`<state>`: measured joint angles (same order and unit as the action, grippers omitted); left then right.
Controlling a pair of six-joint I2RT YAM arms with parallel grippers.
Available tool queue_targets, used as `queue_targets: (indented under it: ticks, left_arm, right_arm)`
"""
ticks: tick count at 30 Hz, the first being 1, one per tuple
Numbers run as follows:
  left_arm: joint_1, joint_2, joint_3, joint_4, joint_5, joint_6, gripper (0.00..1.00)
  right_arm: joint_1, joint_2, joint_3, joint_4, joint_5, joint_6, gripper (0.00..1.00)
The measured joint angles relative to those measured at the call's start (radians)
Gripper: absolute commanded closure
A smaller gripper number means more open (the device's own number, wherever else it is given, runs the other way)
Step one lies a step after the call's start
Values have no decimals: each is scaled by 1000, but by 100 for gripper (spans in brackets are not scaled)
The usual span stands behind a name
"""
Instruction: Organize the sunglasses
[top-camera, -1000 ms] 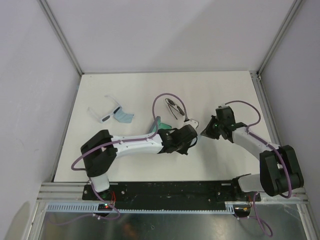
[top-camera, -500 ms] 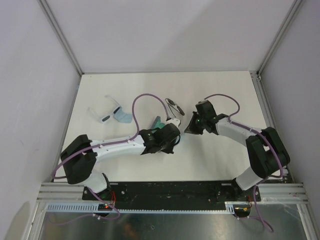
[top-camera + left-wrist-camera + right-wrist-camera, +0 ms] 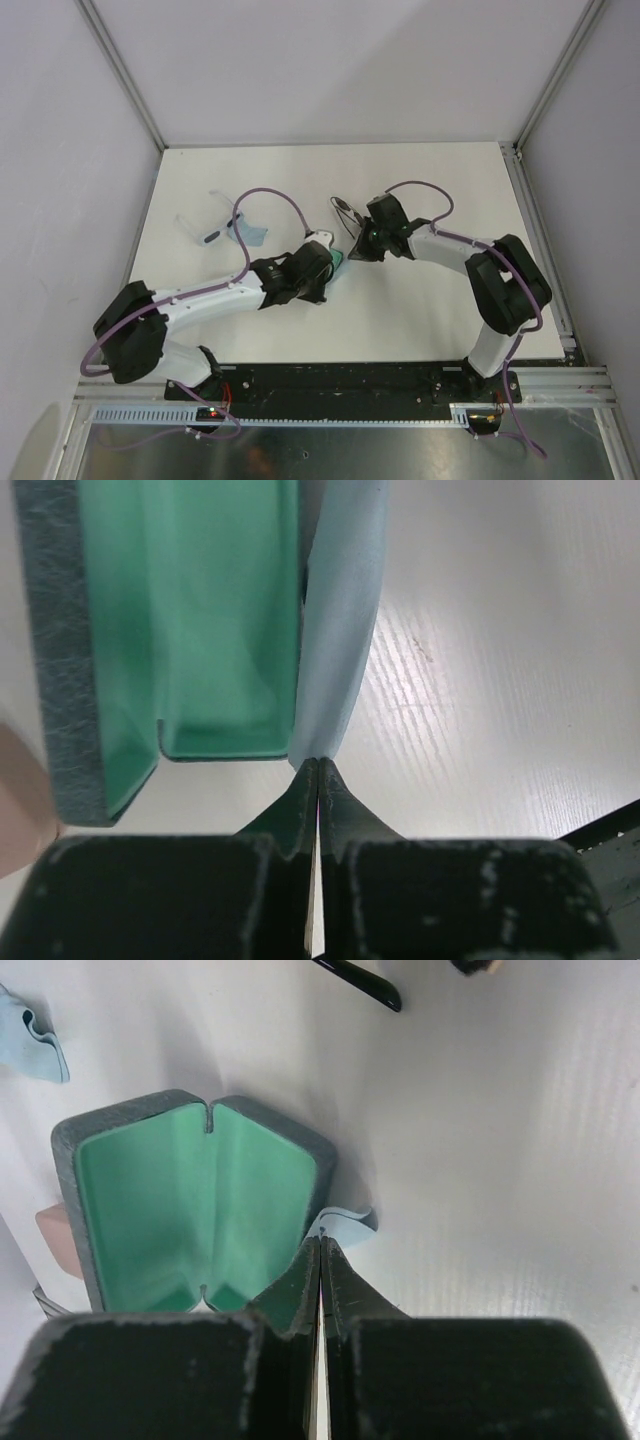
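The dark-framed sunglasses [image 3: 347, 209] lie on the white table just behind both grippers; one of their arms [image 3: 360, 985] shows in the right wrist view. The white-framed sunglasses [image 3: 205, 230] lie at the far left. My left gripper [image 3: 333, 258] [image 3: 318, 762] is shut, pinching the end of a light blue cloth [image 3: 340, 630] beside an open grey case with green lining [image 3: 200, 610]. Facing it, my right gripper [image 3: 356, 250] [image 3: 320, 1240] is shut on the same cloth [image 3: 345, 1222] at the corner of the case [image 3: 190, 1210].
Another light blue cloth [image 3: 250, 235] [image 3: 30, 1045] lies beside the white-framed pair. Something pink [image 3: 55, 1232] peeks out at the case's left side. The left arm's purple cable [image 3: 270, 200] arcs over the table. Metal posts and walls frame the table.
Both arms have swung left together, tips kept close, from the middle right of the table to the open case. Both grippers stayed shut.
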<state>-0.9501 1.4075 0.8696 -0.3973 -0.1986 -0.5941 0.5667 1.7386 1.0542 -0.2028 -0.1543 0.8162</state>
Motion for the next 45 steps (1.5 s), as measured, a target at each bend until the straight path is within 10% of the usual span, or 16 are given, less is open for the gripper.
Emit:
queue_targets:
  ticks: [45]
  left_arm:
    - [88,18,-101,51,-8,27,99]
  right_arm:
    - [69,208,239,-24,7,3,89]
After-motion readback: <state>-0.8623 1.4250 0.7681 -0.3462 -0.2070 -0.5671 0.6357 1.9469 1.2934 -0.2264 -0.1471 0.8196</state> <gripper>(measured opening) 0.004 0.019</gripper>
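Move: The blue cloth is stretched between both hands, bound for the right half of the open green-lined case. That half's middle lies about 6 cm ahead, 1 cm left and 5 cm below the left hand, and 3 cm back, 4 cm left and 4 cm below the right hand. The dark sunglasses lie some 10 cm ahead and 1 cm left of the right hand; the pink case is roughly 17 cm left and 2 cm ahead of the left hand. Both hands carry the still-pinched cloth left over the case's right half, about 5 cm; left hand then lowers. ##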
